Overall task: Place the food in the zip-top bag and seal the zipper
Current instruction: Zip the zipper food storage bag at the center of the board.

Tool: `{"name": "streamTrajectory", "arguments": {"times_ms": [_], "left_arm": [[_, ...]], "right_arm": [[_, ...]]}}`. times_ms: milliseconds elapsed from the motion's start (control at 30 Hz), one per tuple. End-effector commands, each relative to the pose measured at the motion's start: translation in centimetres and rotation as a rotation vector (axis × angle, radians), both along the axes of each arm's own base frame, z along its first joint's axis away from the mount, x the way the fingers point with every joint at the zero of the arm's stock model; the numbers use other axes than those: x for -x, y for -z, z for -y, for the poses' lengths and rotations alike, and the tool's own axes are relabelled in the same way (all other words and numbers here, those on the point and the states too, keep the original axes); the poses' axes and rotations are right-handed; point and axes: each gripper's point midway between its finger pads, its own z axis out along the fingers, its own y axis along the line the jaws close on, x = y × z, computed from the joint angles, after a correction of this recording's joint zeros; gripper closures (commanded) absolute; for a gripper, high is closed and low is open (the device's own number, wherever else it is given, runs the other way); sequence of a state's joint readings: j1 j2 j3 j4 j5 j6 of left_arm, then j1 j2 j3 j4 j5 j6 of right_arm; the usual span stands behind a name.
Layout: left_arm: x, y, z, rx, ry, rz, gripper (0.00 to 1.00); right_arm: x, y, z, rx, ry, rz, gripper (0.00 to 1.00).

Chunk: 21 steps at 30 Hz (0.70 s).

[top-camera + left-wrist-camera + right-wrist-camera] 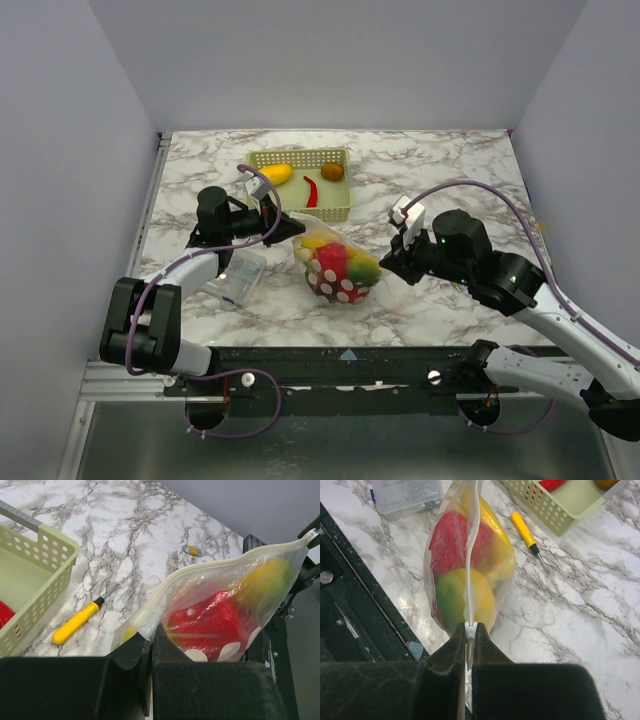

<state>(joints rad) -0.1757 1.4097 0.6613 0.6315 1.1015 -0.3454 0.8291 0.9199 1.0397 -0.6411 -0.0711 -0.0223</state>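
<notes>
The clear zip-top bag (pixel 336 262) hangs above the table between my grippers, filled with food: a red piece, a yellow one and a green one (pixel 451 592). My left gripper (pixel 151 640) is shut on the bag's left mouth corner; in the top view it (pixel 283 228) is at the bag's upper left. My right gripper (pixel 472 630) is shut on the white slider at the zipper's (pixel 474 540) other end, at the bag's right in the top view (pixel 384 262). The zipper strip (pixel 200 570) runs taut between them.
The yellow-green basket (pixel 342 203) behind the bag holds a yellow fruit (pixel 277 174), a red chili (pixel 311 192) and a brown round piece (pixel 332 171). A yellow-handled screwdriver (pixel 75 622) lies between basket and bag. A clear packet (pixel 240 277) lies at the left.
</notes>
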Motion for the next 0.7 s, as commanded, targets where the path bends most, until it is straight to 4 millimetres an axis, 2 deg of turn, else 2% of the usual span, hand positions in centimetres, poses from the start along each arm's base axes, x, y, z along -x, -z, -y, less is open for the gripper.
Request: {"name": "streamTrajectory", "arguments": {"times_ms": [0, 233, 367, 433, 500, 533, 667], "left_arm": [[-1.9, -0.5, -1.1, -0.019, -0.076, 0.045, 1.0], [-1.9, -0.6, -1.2, -0.019, -0.081, 0.046, 1.0], [-1.8, -0.6, -1.1, -0.013, -0.075, 0.034, 1.0], [-1.7, -0.8, -0.7, -0.007, -0.072, 0.028, 1.0], [-1.4, -0.6, -0.2, -0.016, -0.057, 0.015, 1.0], [-1.1, -0.4, 0.2, -0.022, -0.048, 0.008, 1.0], [0.0, -0.6, 1.8, -0.026, -0.005, 0.009, 1.0]], "right_arm": [[0.4, 0.0, 1.3, 0.012, 0.033, -0.001, 1.0], [0.6, -0.7, 2.3, 0.007, 0.058, 0.021, 1.0], [0.6, -0.4, 2.0, 0.005, 0.056, 0.004, 0.98], [0.4, 0.2, 1.8, 0.021, 0.058, -0.009, 0.84], [0.1, 0.7, 1.7, 0.019, 0.093, -0.041, 0.55], [0.0, 0.8, 1.6, 0.023, 0.098, -0.051, 0.48], [-1.4, 0.5, 2.1, 0.039, 0.195, -0.053, 0.4]]}}
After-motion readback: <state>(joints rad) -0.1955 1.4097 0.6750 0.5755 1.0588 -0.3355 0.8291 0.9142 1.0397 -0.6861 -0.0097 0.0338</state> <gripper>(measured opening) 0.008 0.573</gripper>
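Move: The zipper's right end with its slider is already pinched at my right fingertips. The food-filled body of the bag hangs about 10 cm left of that hand and 9 cm below it, neither ahead nor back; the yellow screwdriver lies on the table some 12 cm ahead, 12 cm left and 22 cm below. From my left hand, which still holds the zipper's other end, the slider is about 20 cm to the right, 8 cm back and 4 cm higher. I finish the pull with my right hand, easing the slider only about 1 cm farther to the right and slightly back, stretching away from my left hand. Then I open the right fingers to a bit over half and let go of the zipper's end, that hand dipping about 1 cm. My left hand stays put and keeps its pinch on the other end. ##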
